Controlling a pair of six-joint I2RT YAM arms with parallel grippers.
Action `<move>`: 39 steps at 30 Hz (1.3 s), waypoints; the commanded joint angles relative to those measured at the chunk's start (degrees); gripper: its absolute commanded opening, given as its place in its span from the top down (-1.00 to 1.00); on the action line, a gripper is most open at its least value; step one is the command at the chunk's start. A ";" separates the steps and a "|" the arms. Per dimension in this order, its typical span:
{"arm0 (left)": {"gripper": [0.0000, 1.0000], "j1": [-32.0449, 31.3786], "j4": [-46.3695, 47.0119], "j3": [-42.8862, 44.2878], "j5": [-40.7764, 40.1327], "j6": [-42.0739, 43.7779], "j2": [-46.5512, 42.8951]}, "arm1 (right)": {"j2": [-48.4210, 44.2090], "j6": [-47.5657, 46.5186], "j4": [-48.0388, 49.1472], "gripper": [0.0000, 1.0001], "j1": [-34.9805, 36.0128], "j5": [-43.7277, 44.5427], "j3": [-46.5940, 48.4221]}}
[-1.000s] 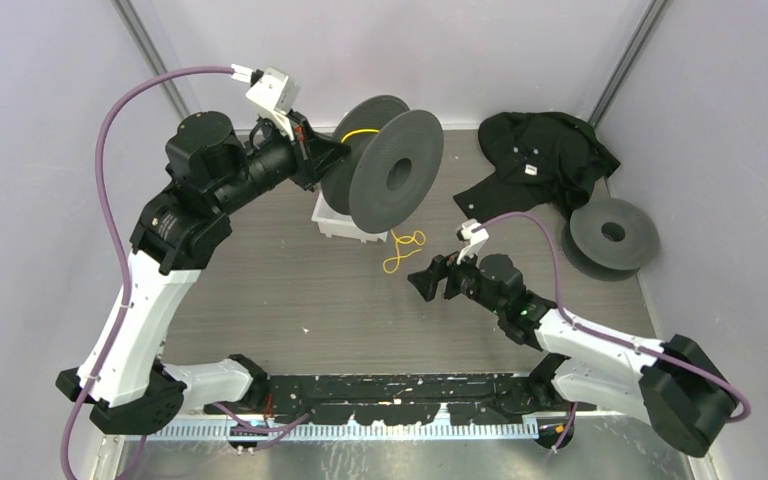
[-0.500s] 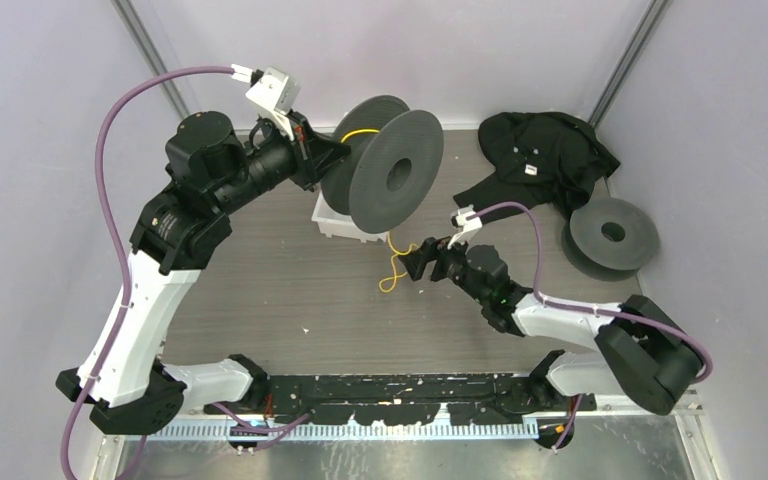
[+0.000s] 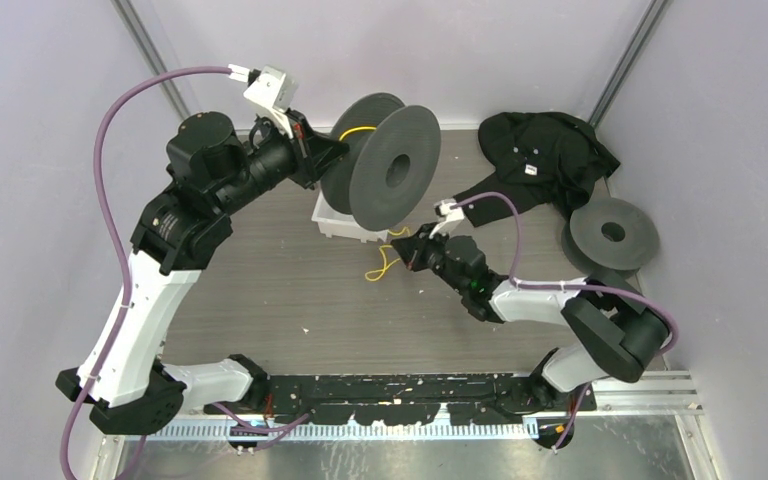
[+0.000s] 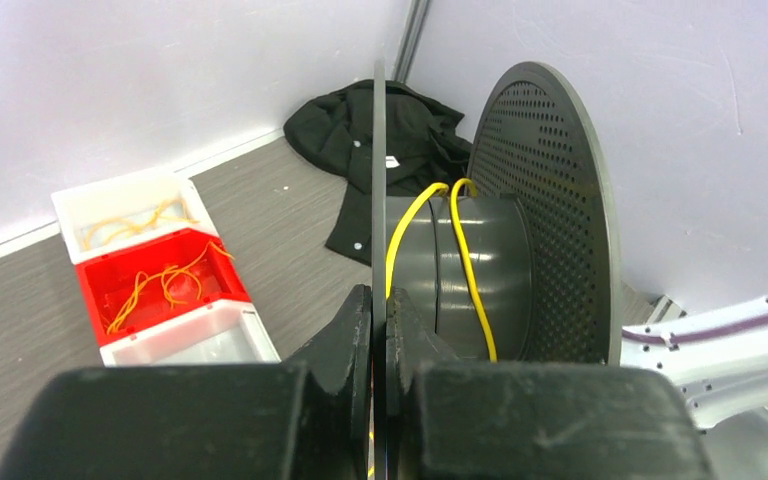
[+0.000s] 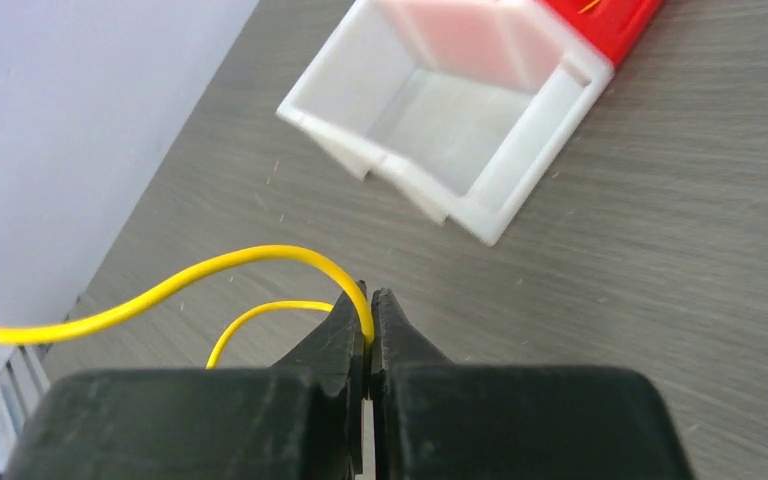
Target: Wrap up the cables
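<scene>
A thin yellow cable (image 3: pixel 384 262) lies in a loose loop on the table below a dark grey spool (image 3: pixel 392 172) that my left gripper holds up in the air. Part of the cable (image 4: pixel 471 268) is wound over the spool's hub. My left gripper (image 4: pixel 379 312) is shut on the spool's near flange, the thin disc edge running up between its fingers. My right gripper (image 5: pixel 370 316) is low over the table and shut on the cable (image 5: pixel 210 266), which curves off to the left. In the top view the right gripper (image 3: pixel 408 248) sits just below the spool.
A white and red bin (image 3: pixel 344 226) with yellow strands in it (image 4: pixel 160 268) stands under the spool, its open white end (image 5: pixel 460 125) close ahead of my right gripper. A black cloth (image 3: pixel 545 152) and a second spool lying flat (image 3: pixel 612 235) are at the back right.
My right arm has swung left toward the spool and its gripper, open before, has shut on the yellow cable. The loop has shifted left. The left arm has not moved.
</scene>
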 commanded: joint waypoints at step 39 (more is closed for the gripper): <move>0.99 -5.80 0.26 -15.93 -17.35 17.59 1.53 | -23.16 -47.35 -48.52 0.99 11.91 11.44 35.34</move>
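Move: The right fingers already pinch the yellow cable. The middle of the spool they take it to is roughly 34 cm above, about 4 cm left and 3 cm back; the front white bin is about 12 cm ahead, 10 cm left and 10 cm lower. The left hand holds the spool by one flange rim, its middle 3 cm ahead, 8 cm right and 1 cm below; the pinched cable lies some 35 cm below this hand, 6 cm ahead and 12 cm right. Back and left first, the right hand sweeps the pinched cable low on the near side of the spool, then climbs about 22 cm and comes forward and right to just nearer than the right flange, fingertips tipping up. The left hand, still gripping the flange, brings the spool forward and some 16 cm down, swinging it counter-clockwise about 35 degrees, then eases back, undoing half the swing while its left side rises. ##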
